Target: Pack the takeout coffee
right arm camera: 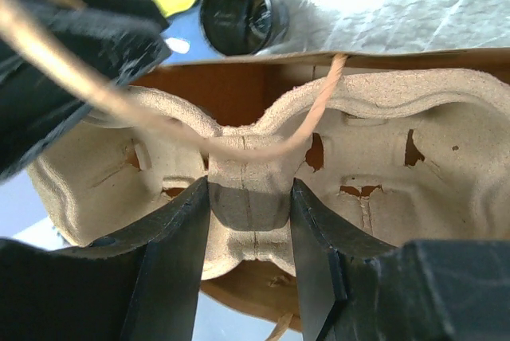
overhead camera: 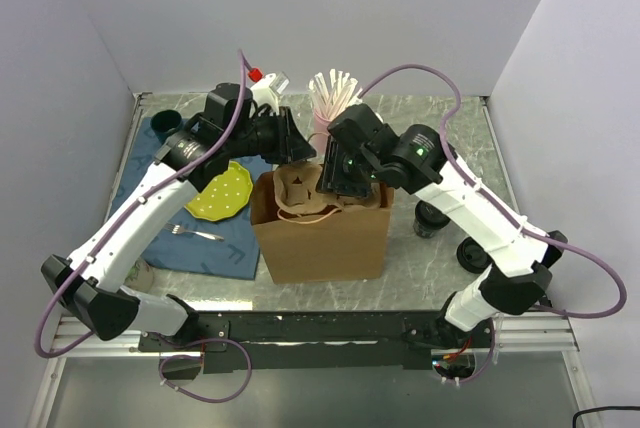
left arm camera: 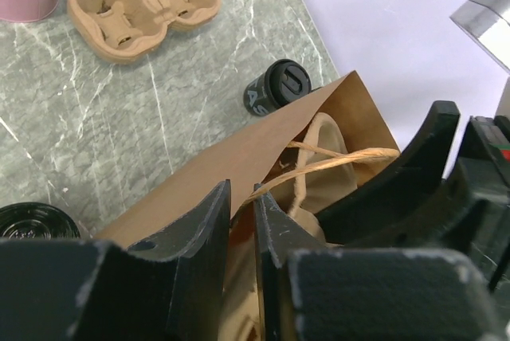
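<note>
A brown paper bag (overhead camera: 320,243) stands open mid-table. A moulded pulp cup carrier (right arm camera: 382,142) sits in its mouth, and my right gripper (right arm camera: 249,197) is shut on the carrier's central ridge. From above, the right gripper (overhead camera: 338,186) reaches into the bag from the right. My left gripper (left arm camera: 241,201) is shut on the bag's back rim (left arm camera: 199,182), beside the twine handle (left arm camera: 335,162); from above, this left gripper (overhead camera: 293,148) is just left of the bag's centre. A black takeout coffee cup (overhead camera: 432,216) lies right of the bag. A second carrier (left arm camera: 143,2) rests on the table.
A black-lidded cup (overhead camera: 475,253) stands at the right. A pink cup of straws (overhead camera: 330,98) is behind the bag. A blue cloth (overhead camera: 160,218) on the left holds a yellow plate (overhead camera: 222,191), a fork (overhead camera: 195,234) and a dark teal cup (overhead camera: 165,123). White walls enclose the table.
</note>
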Controlling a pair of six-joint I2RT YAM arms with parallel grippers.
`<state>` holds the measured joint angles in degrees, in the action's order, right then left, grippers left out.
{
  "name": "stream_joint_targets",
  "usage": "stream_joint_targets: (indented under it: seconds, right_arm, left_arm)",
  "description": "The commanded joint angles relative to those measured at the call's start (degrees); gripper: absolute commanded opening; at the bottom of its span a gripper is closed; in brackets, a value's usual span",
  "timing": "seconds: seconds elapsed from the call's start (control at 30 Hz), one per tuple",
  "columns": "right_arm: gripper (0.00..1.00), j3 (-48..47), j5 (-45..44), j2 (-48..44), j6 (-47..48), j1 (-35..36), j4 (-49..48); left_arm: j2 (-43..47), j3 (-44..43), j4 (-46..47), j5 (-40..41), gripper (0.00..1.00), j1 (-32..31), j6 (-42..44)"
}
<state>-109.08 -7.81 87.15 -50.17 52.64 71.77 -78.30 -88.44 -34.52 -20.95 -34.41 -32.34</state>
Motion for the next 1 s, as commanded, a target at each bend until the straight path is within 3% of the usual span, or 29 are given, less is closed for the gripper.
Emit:
stream_joint_targets:
  seconds: [0.0,0.2,0.37,0.6,0.73,0.83,0.87,0.97]
  right_arm:
    - [0.43,-0.4,-4.6,-0.2,-3.6,0.7,-0.6]
    - [0.43,2.1,-5.5,-0.4,-4.7,0.9,-0.7]
    - [0.44,-2.1,-8.2,0.6,-4.1,1.2,7.4]
    - [0.44,-3.4,-12.7,0.4,-2.5,1.5,10.6]
    - [0.44,2.4,-12.5,-1.5,-1.4,1.9,4.9]
    - [0.44,4.5,-10.2,-1.7,-1.6,1.9,2.1]
    - [0.44,4.6,-9.4,-1.7,-1.9,1.9,1.8]
    - [0.44,5.0,-9.3,-2.4,-2.9,1.9,2.0]
  left_arm:
    - [3.0,0.5,2.9,1.4,0.24,0.0,-1.5]
    - [3.2,0.4,1.9,2.0,0.24,0.0,-0.8]
    - [2.7,-1.1,-0.4,5.3,0.23,0.0,0.6]
    - [3.0,-1.4,-1.1,6.5,0.23,0.0,0.2]
    - [3.2,-1.0,-1.3,6.8,0.24,0.0,-0.1]
    - [3.4,-2.3,-2.2,7.4,0.32,0.0,0.1]
    - [3.3,-3.1,-2.8,7.6,0.42,0.0,0.3]
    - [3.9,-8.5,-6.6,8.7,0.57,0.0,2.7]
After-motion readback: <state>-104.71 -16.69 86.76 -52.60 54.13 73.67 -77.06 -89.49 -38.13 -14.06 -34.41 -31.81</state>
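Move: With the cup carrier gripped by its middle, the right gripper is over the bag's mouth; the bag's middle lies about 12 cm below it, 1 cm back. From this gripper the black open cup stands roughly 13 cm left and 6 cm ahead, the lidded cup some 26 cm right and 5 cm ahead, both about 20 cm lower. From the left gripper, pinching the handle, the bag's middle lies 8 cm back, 4 cm right, 15 cm below. Keep the carrier gripped and lower it into the bag with the right gripper, about 3 cm down and 2 cm to the right, easing its left side down by some 10 degrees and turning slightly clockwise. Draw the left gripper about 2 cm left, turning it a little counter-clockwise, and near the end open its fingers to let go of the bag handle. ##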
